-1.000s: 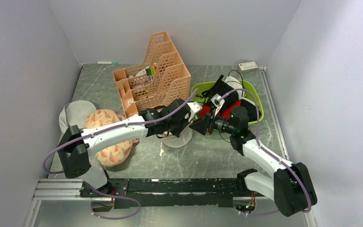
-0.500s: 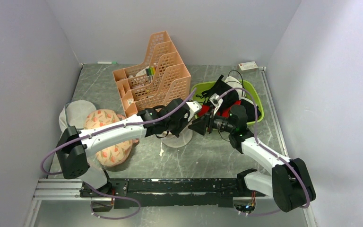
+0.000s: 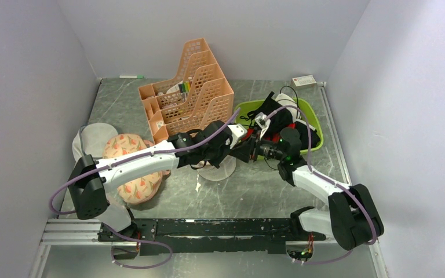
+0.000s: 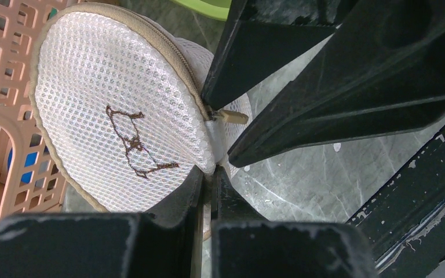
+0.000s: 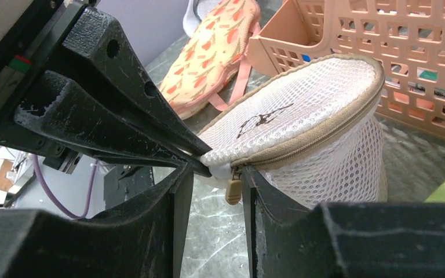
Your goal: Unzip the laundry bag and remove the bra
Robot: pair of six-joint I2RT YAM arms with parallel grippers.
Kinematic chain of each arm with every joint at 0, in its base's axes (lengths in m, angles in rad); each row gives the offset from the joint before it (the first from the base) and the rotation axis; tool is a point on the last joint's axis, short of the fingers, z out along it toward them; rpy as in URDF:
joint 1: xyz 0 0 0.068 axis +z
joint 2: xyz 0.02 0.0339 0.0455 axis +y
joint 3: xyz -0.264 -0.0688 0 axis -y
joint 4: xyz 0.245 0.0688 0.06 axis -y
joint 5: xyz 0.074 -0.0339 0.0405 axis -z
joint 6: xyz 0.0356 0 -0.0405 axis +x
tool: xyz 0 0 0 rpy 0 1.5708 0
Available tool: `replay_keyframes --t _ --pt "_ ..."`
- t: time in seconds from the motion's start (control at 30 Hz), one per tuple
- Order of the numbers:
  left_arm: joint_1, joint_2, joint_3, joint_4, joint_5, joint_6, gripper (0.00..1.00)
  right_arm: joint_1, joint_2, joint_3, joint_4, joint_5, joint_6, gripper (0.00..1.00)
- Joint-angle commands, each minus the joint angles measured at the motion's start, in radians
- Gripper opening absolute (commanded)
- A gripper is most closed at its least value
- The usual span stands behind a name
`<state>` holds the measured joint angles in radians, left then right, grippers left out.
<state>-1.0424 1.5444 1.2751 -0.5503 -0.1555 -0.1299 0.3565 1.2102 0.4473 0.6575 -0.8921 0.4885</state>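
Observation:
The laundry bag [image 4: 116,116], white mesh with a beige zipper rim and a dark bra icon on its round face, stands on the table [image 3: 255,191] in front of the organiser. My left gripper [image 4: 213,171] is shut on the white tab at the bag's edge, right beside the zipper's end. Facing it, my right gripper [image 5: 216,169] is open, one finger on each side of the beige zipper pull [image 5: 233,191], which hangs close to the right-hand finger [image 5: 255,191] and is not pinched. The zipper looks closed. The bra is hidden.
A peach slotted organiser [image 3: 188,98] stands just behind the bag. A green tub [image 3: 314,128] with black and red garments is at the right. A floral pouch [image 3: 133,174] and a greyish round bag [image 3: 92,139] lie at the left.
My right gripper has barely moved, staying beside the left gripper and the bag's zipper pull. The left gripper has kept its hold and place.

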Motion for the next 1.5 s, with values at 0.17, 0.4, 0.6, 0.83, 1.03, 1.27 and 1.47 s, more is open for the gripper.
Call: replay_keyframes --t 0.17,0.4,0.6,0.83,1.03,1.27,1.47 --pt "0.002 -0.04 -0.008 0.025 0.028 0.005 0.07 0.032 0.026 -0.028 0.115 0.048 0.052 0.36" --pt "0.002 -0.051 -0.01 0.024 0.018 0.006 0.07 0.033 0.029 -0.034 0.081 0.079 0.035 0.36" --pt "0.002 -0.055 -0.011 0.026 0.008 0.007 0.07 0.033 0.035 -0.05 0.1 0.074 0.044 0.35" --pt "0.002 -0.051 -0.011 0.026 0.016 0.008 0.07 0.033 0.019 -0.055 0.102 0.088 0.044 0.22" --pt "0.002 -0.051 -0.011 0.024 0.019 0.018 0.07 0.032 0.015 -0.054 0.082 0.118 0.046 0.11" --pt "0.002 -0.05 -0.014 0.023 0.011 0.024 0.07 0.016 -0.051 -0.032 -0.091 0.297 -0.007 0.0" --pt "0.002 -0.034 -0.007 0.007 -0.032 0.025 0.07 -0.132 -0.093 -0.009 -0.262 0.469 -0.012 0.0"
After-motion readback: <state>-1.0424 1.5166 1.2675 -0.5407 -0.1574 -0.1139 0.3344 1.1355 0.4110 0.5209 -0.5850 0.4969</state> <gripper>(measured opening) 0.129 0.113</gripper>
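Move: The zipper pull hangs almost between my right fingertips, level front to back, about 1 cm to the left and 2 cm below. From that hand, the laundry bag's lid middle lies some 5 cm left and 3 cm ahead. The green basket's middle is about 16 cm right and 11 cm ahead, well below. From my left hand, pinching the bag's rim, the pull sits roughly 4 cm right and 2 cm ahead. I ease my right fingers down 1.5 cm or so around the hanging zipper pull and close them on it. Then, gathering speed, I draw it forward and to the right along the rim, about 5 cm in all, towards the green basket, the hand turning some 20 degrees clockwise. My left hand keeps its pinch on the rim as an anchor, rising barely a centimetre. ##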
